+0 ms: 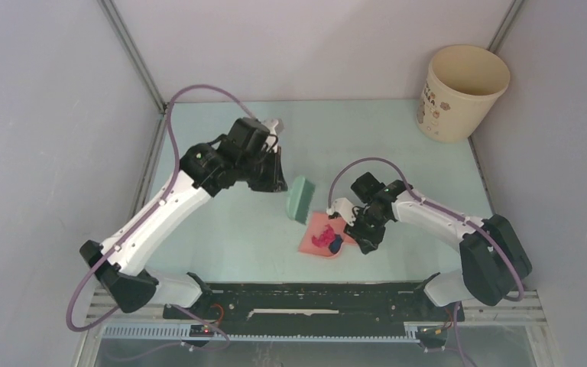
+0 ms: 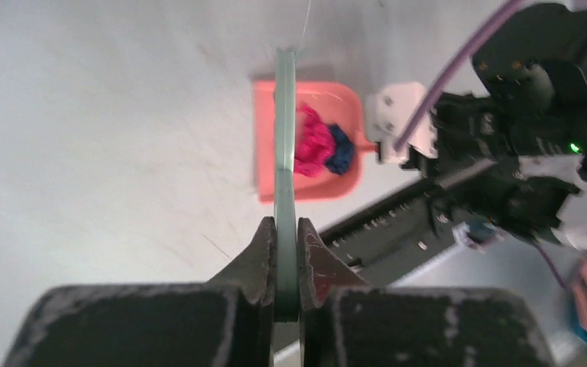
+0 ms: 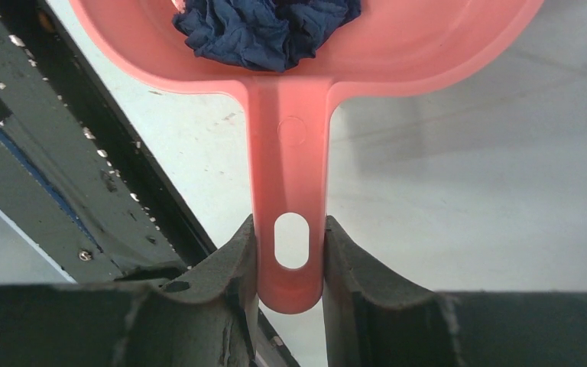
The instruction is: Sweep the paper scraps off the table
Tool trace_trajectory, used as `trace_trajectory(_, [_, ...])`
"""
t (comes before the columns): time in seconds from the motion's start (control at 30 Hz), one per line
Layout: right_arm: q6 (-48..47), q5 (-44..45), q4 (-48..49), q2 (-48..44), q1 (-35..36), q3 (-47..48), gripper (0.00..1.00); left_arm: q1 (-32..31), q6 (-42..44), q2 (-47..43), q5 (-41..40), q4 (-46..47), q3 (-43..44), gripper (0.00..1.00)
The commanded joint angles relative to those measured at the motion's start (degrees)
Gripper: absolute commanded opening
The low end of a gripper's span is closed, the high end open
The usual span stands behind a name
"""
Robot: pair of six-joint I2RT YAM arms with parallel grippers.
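A pink dustpan [image 1: 311, 238] lies on the pale green table [image 1: 222, 229] near the front middle. Magenta and dark blue paper scraps [image 1: 329, 240] sit bunched inside it. In the left wrist view the scraps [image 2: 317, 143] rest in the pan [image 2: 269, 164] just right of the brush. My left gripper [image 1: 281, 183] is shut on the handle of the green hand brush [image 1: 300, 199], whose head hangs over the pan's far edge. That brush [image 2: 285, 153] shows edge-on between the left gripper [image 2: 286, 245] jaws. My right gripper [image 3: 290, 252] is shut on the dustpan handle [image 3: 289, 153]; a dark blue scrap [image 3: 264, 27] lies in the pan.
A cream bucket [image 1: 458, 92] stands at the far right corner of the table. Grey walls close in the left, back and right sides. A black rail [image 1: 313, 294] runs along the near edge, just in front of the dustpan.
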Motion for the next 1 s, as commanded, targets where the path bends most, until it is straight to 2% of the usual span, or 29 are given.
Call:
trace_trajectory(0.0, [0.3, -0.3, 0.8, -2.8, -3.6, 0.7, 0.0, 0.3, 11.4, 6.0, -15.3, -9.7, 14.0, 0.0])
trace_trajectory(0.1, [1.1, 0.4, 1.5, -2.6, -4.9, 0.7, 0.0, 0.6, 18.2, 12.2, -23.9, -10.9, 21.5, 0.0])
trace_trajectory(0.2, [2.2, 1.6, 2.4, -2.4, -5.6, 0.7, 0.0, 0.9, 25.5, 21.3, -26.3, -10.8, 29.5, 0.0])
trace_trajectory(0.33, [3.3, 2.9, 3.1, -2.7, -7.4, 1.2, 0.0, 1.5, 32.5, 33.0, -35.2, -10.8, 37.2, 0.0])
trace_trajectory(0.47, [3.8, 2.9, 3.0, -2.7, -9.1, 2.2, 0.0, 4.5, 34.5, 43.1, -41.4, -10.3, 44.4, 0.0])
trace_trajectory(0.57, [4.5, 3.2, 2.8, -1.3, -9.4, 3.4, 0.0, 6.2, 36.1, 47.1, -47.8, -4.3, 44.3, 0.0])
trace_trajectory(0.63, [5.3, 4.6, 2.7, 0.2, -9.6, 4.6, 0.0, 7.0, 38.8, 48.7, -48.3, 1.1, 43.5, 0.0])
trace_trajectory(0.73, [5.9, 4.9, 2.8, 2.4, -10.3, 6.8, 0.0, 7.7, 42.2, 51.6, -47.7, 4.5, 44.3, 0.0])
trace_trajectory(0.87, [6.1, 5.0, 2.4, 7.8, -11.2, 11.9, 0.0, 8.2, 45.6, 54.9, -40.8, 4.9, 46.7, 0.0])
trace_trajectory(0.97, [6.8, 5.4, 1.4, 12.4, -11.1, 15.6, 0.0, 8.1, 45.3, 55.3, -35.8, 5.8, 45.5, 0.0])
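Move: From the left hand, which holds the brush high, the light blue scrap lies about 30 cm ahead, 6 cm left and 25 cm below. The green scrap is some 7 cm nearer and 6 cm left of it, the dark blue strip about 17 cm left of it and 2 cm nearer. From the right hand on the dustpan handle, the light blue scrap is about 33 cm ahead and 22 cm left; the pink scrap in the pan is 9 cm left, 2 cm ahead. Still gripping the brush handle, the left hand swings it about 28 cm forward towards the light blue scrap, drifting some 5 cm left, rising a little before sinking to end lower; the wrist rolls its left side up nearly 60 degrees, so the brush points forward-left and down. The right hand keeps the dustpan handle and takes the pan about 8 cm forward and slightly right, turning it clockwise. ##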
